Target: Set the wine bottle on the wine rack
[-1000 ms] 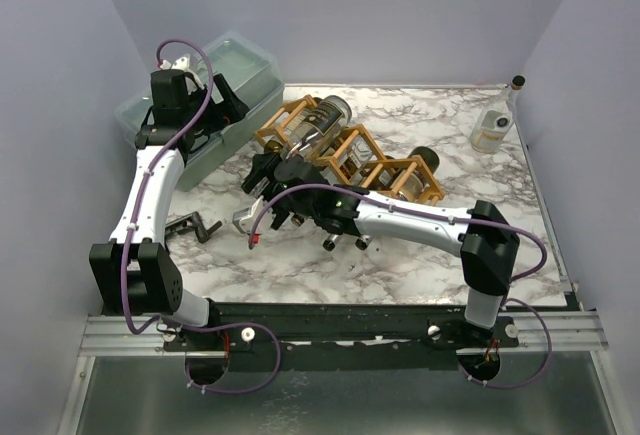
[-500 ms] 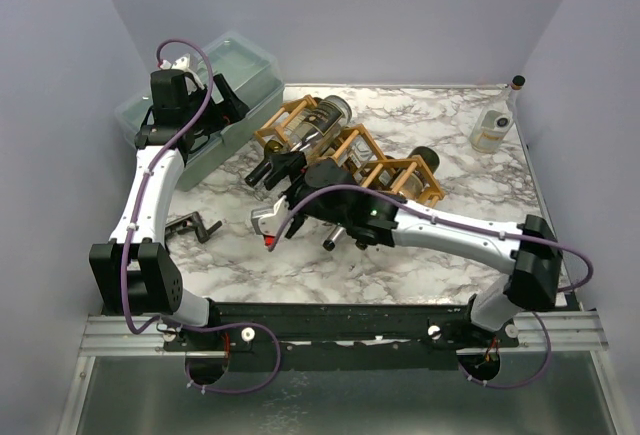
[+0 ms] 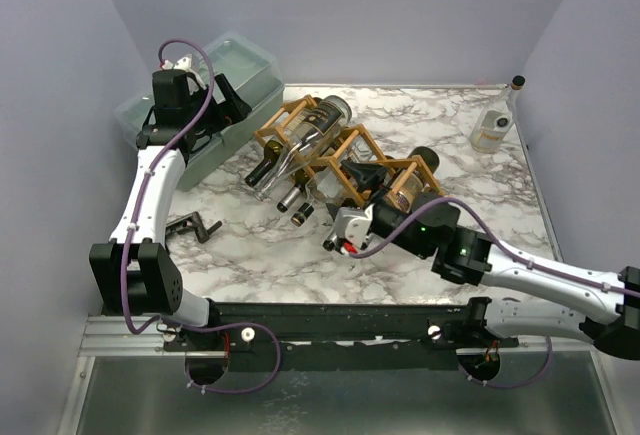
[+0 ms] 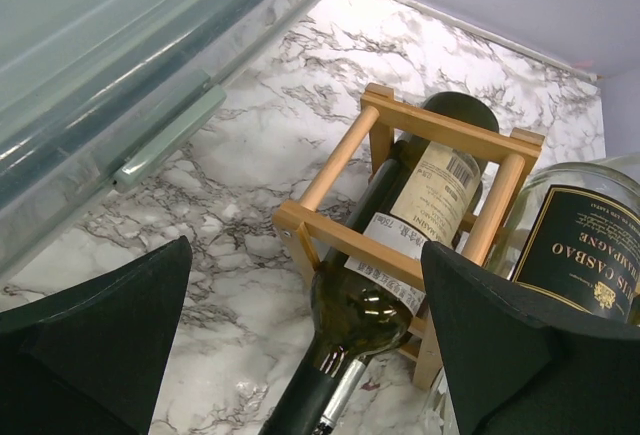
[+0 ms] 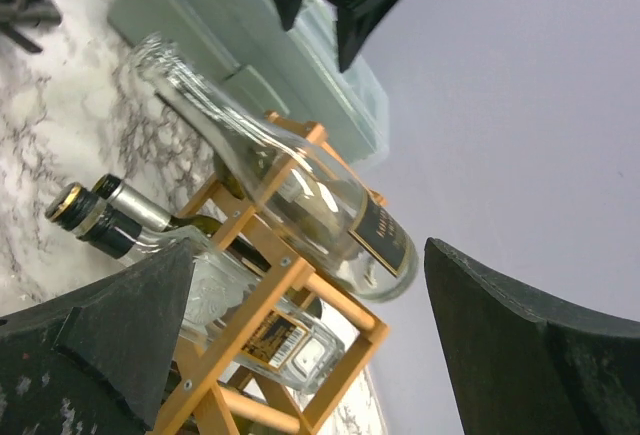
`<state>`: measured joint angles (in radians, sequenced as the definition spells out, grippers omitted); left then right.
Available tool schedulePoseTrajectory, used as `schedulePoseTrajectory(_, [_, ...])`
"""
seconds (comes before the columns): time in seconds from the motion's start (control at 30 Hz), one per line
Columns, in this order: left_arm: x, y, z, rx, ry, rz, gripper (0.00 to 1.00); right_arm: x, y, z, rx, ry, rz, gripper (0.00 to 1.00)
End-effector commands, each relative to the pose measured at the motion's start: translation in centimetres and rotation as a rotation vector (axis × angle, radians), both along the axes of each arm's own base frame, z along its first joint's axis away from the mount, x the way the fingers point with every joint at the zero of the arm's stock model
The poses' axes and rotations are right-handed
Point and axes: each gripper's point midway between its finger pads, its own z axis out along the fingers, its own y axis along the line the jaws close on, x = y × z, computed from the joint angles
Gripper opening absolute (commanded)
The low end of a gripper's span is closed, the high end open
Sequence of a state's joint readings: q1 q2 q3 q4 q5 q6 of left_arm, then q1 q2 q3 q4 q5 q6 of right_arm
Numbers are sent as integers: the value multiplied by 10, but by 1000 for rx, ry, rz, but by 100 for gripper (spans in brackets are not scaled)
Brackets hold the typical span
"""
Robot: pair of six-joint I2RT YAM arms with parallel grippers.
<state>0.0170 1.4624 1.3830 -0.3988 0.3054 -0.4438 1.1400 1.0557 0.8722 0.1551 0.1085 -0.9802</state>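
The wooden wine rack [image 3: 343, 177] stands slantwise mid-table and holds several bottles. A clear wine bottle [image 3: 318, 125] with a black label lies on its upper left part, neck pointing near-left; it is also the clear wine bottle [image 5: 300, 190] in the right wrist view. A dark green bottle [image 4: 400, 225] fills the left end cell. My right gripper [image 3: 336, 235] is open and empty, a little in front of the rack and apart from the bottle necks. My left gripper [image 3: 232, 103] hovers open and empty beside the rack's left end.
A translucent green lidded bin [image 3: 215, 80] sits at the back left under the left arm. A small clear bottle [image 3: 492, 125] stands in the far right corner. A black clamp-like piece [image 3: 196, 225] lies on the marble table [image 3: 480, 205] near the left arm.
My right gripper opened at the bottle necks and pulled back toward the near right, leaving the bottles on the rack. The left arm has not moved.
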Motion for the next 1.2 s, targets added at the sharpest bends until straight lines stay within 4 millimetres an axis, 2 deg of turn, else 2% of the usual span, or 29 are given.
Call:
schedulePoseTrajectory(0.0, [2, -7, -6, 2, 10, -24, 98, -6, -32, 41, 217, 58, -66, 100])
schedulePoseTrajectory(0.07, [2, -11, -5, -16, 13, -40, 98, -6, -50, 56, 286, 79, -113, 100])
schedulePoseTrajectory(0.1, [0, -21, -5, -2, 9, -58, 99, -6, -58, 61, 319, 85, -135, 100])
schedulePoseTrajectory(0.17, [-2, -21, -7, 31, 5, -49, 98, -5, -74, 72, 375, 91, -178, 100])
schedulePoseTrajectory(0.3, [-2, -25, -8, 25, 9, -64, 99, -7, -95, 70, 381, 117, -225, 100])
schedulePoseTrajectory(0.43, [-2, -24, -13, 67, 13, -50, 99, 18, -143, 74, 564, 116, -516, 100])
schedulePoseTrajectory(0.53, [0, -27, -18, 66, 27, -60, 98, 31, -176, 68, 609, 71, -710, 100])
schedulePoseTrajectory(0.6, [0, -25, -22, 95, 31, -50, 99, 34, -189, 70, 675, 91, -757, 100])
schedulePoseTrajectory(0.7, [1, -27, -25, 91, 45, -58, 99, 37, -197, 73, 719, 119, -762, 100])
schedulePoseTrajectory(0.8, [-1, -30, -22, 108, 32, -59, 99, 48, -205, 63, 753, 130, -805, 100])
schedulePoseTrajectory(0.93, [-3, -28, -20, 133, 27, -52, 99, 79, -215, 41, 693, 210, -925, 100])
schedulePoseTrajectory(1.03, [-6, -34, -14, 122, 16, -67, 99, 102, -240, 26, 788, 286, -1019, 100])
schedulePoseTrajectory(1.17, [-7, -31, -9, 143, -2, -52, 99, 123, -269, 18, 912, 370, -1101, 100])
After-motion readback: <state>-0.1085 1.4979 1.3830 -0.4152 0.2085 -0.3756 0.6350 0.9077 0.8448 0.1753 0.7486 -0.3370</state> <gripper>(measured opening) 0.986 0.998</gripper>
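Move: The last loose bottle, the clear one in the far right corner, stands about 32 cm ahead of the right hand, 38 cm to its right and some 20 cm lower. The rack's right section lies 6 cm ahead, 14 cm right and 18 cm below; the green bottle base jutting from its far side is 17 cm ahead, 20 cm right, 20 cm below. The champagne bottle already racked lies 15 cm ahead, 6 cm left, 10 cm below. From the left hand, the clear bottle is about 8 cm ahead, 61 cm right and 15 cm lower. Rightward, some 25 cm, the empty right hand sweeps away from the racked champagne bottle towards the clear bottle in the corner, first climbing about 8 cm, then reaching 11 cm forward while sinking most of that height again. It swings clockwise about 60 degrees with a strong roll, left side rising, until its open fingers point forward. The left hand, also open, eases 4 cm right and 2 cm down. ##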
